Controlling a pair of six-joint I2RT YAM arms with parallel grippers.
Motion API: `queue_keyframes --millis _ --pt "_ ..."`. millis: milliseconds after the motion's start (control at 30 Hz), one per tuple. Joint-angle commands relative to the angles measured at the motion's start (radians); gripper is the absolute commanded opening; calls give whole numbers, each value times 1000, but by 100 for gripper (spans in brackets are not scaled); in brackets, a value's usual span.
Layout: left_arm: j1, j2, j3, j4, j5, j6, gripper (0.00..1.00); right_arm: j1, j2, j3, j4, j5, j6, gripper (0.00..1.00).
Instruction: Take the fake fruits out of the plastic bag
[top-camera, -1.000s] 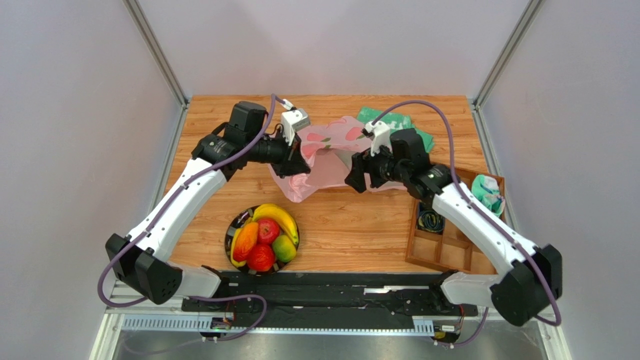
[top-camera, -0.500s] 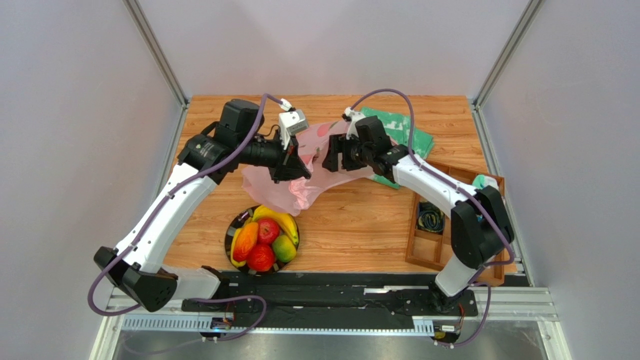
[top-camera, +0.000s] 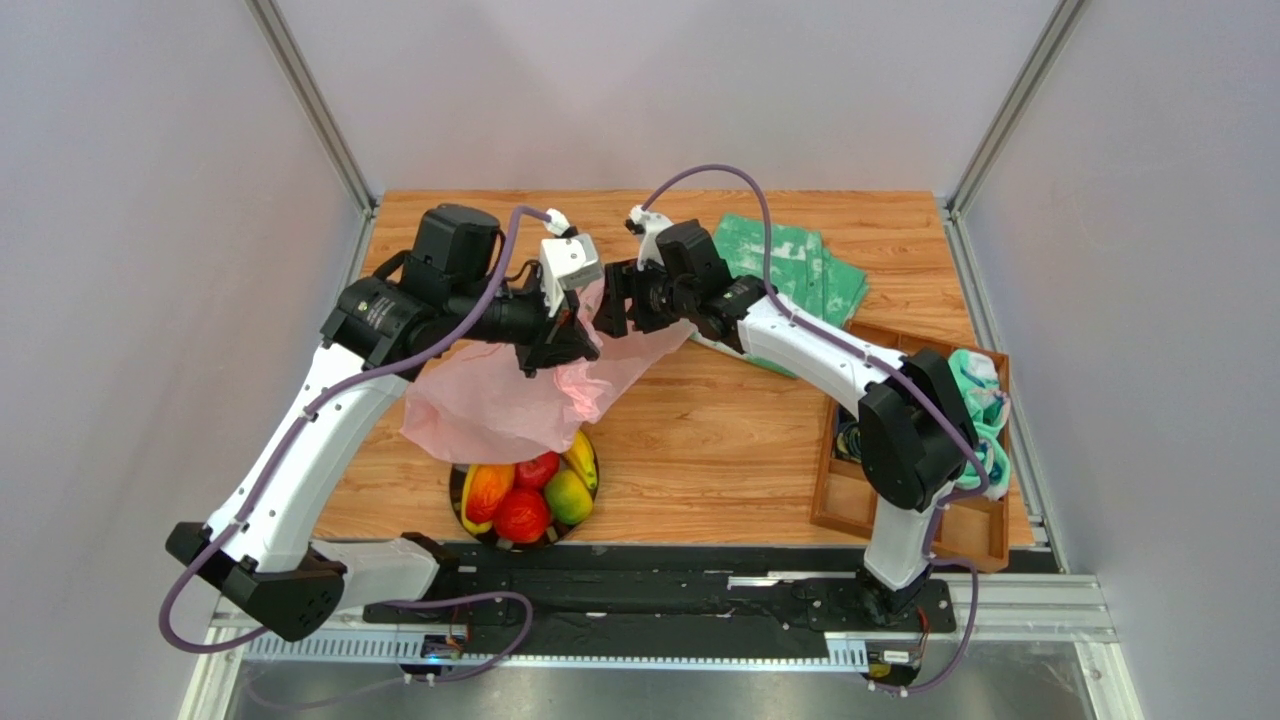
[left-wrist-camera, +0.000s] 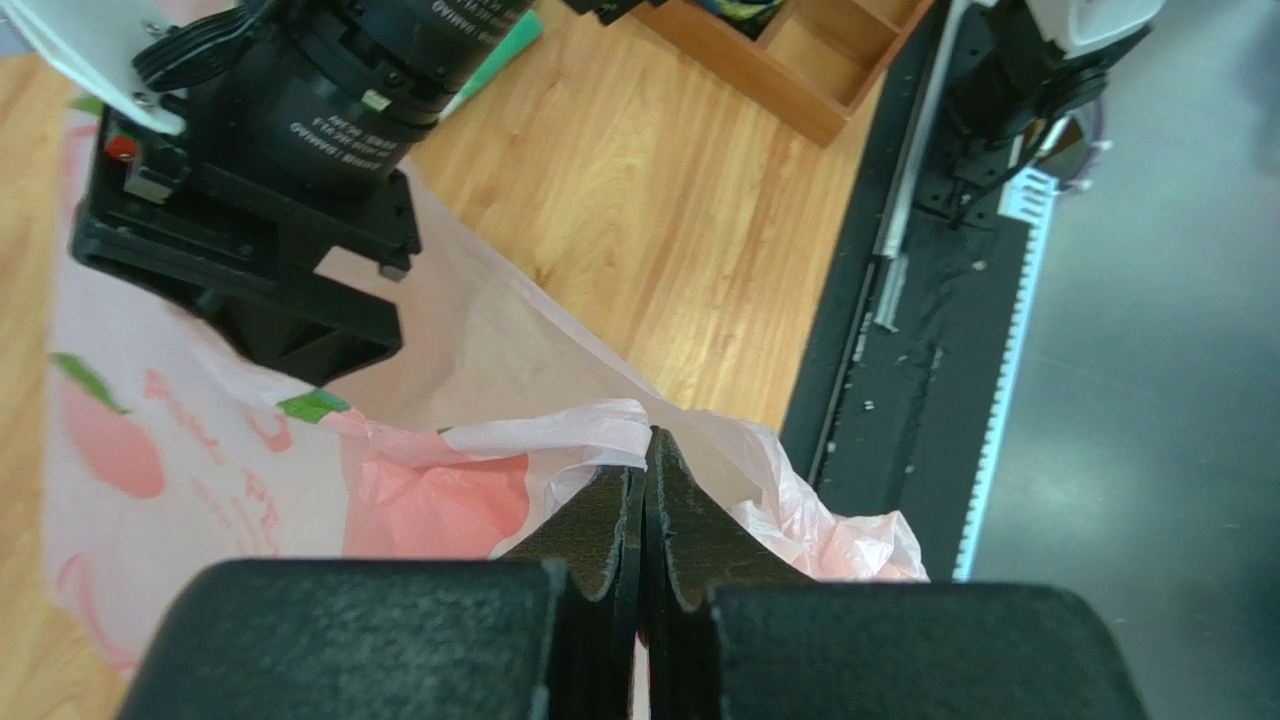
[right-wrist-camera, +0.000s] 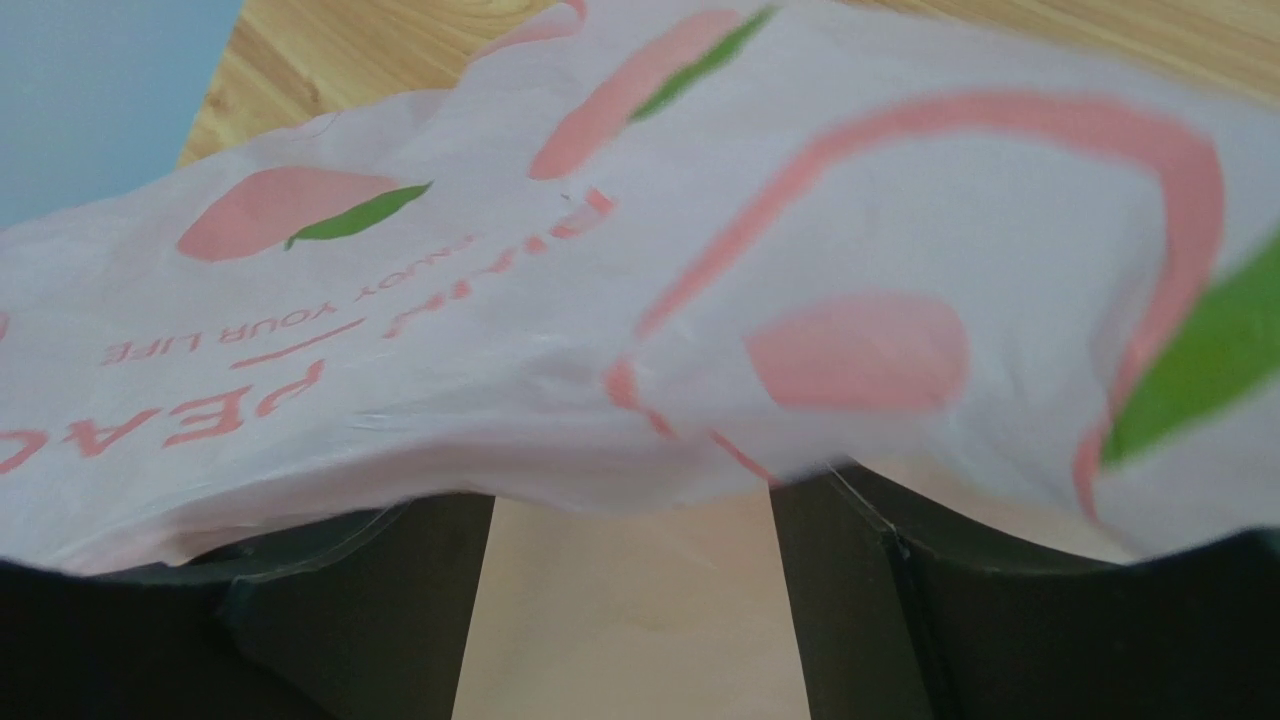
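Observation:
The pink plastic bag hangs off the table from my left gripper, which is shut on a fold of its film. The bag's lower end droops over the far rim of a black bowl. The fake fruits lie in that bowl: banana, orange, red apples and a green-red mango. My right gripper faces the bag's right end, open. In the right wrist view the printed bag drapes across the tips of both fingers. Whether fruit is inside the bag cannot be seen.
A folded green-and-white cloth lies at the back right. A wooden compartment tray with small items stands at the right edge, beside the right arm's elbow. The black rail runs along the near edge.
My left gripper has pulled the bag up, leftward and nearer, so it now hangs over the bowl. The right arm has swung left after it, and its jaws have narrowed slightly.

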Motion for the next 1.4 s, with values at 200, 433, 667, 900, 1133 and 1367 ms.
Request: queue_keyframes --millis 200,433,667,900,1133,1367 --pt "15 109 233 60 -8 73 0 7 27 63 81 -260 4 69" --pt "15 233 438 53 146 -39 0 53 91 159 135 -275 12 83" --pt "15 302 529 56 138 -24 0 80 103 96 103 -244 15 92" --pt "20 396 656 74 149 -38 0 82 168 91 112 -216 44 100" --pt "63 482 736 149 238 -168 0 82 244 125 230 -354 130 100" --pt "127 551 765 272 368 -351 0 80 265 169 362 -512 297 99"
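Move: Your left gripper already pinches the rim of the plastic bag; the right gripper it must draw that rim over stands about 16 cm ahead, 5 cm right and 17 cm lower. From the right gripper, open at the bag's mouth, the bag's body lies some 14 cm left, 12 cm back and 5 cm lower; the fruit plate about 13 cm left and 20 cm back, 15 cm down; the green cloth some 22 cm right and 7 cm ahead, 16 cm down. Keep the left gripper shut on the rim and haul it up about 10 cm, then mostly forward, some 12 cm in all and a little to the right, over the right gripper. Meanwhile push the right gripper leftward into the bag about 10 cm, easing back, rising slightly then sinking, turning counter-clockwise and spreading its fingers fully. ##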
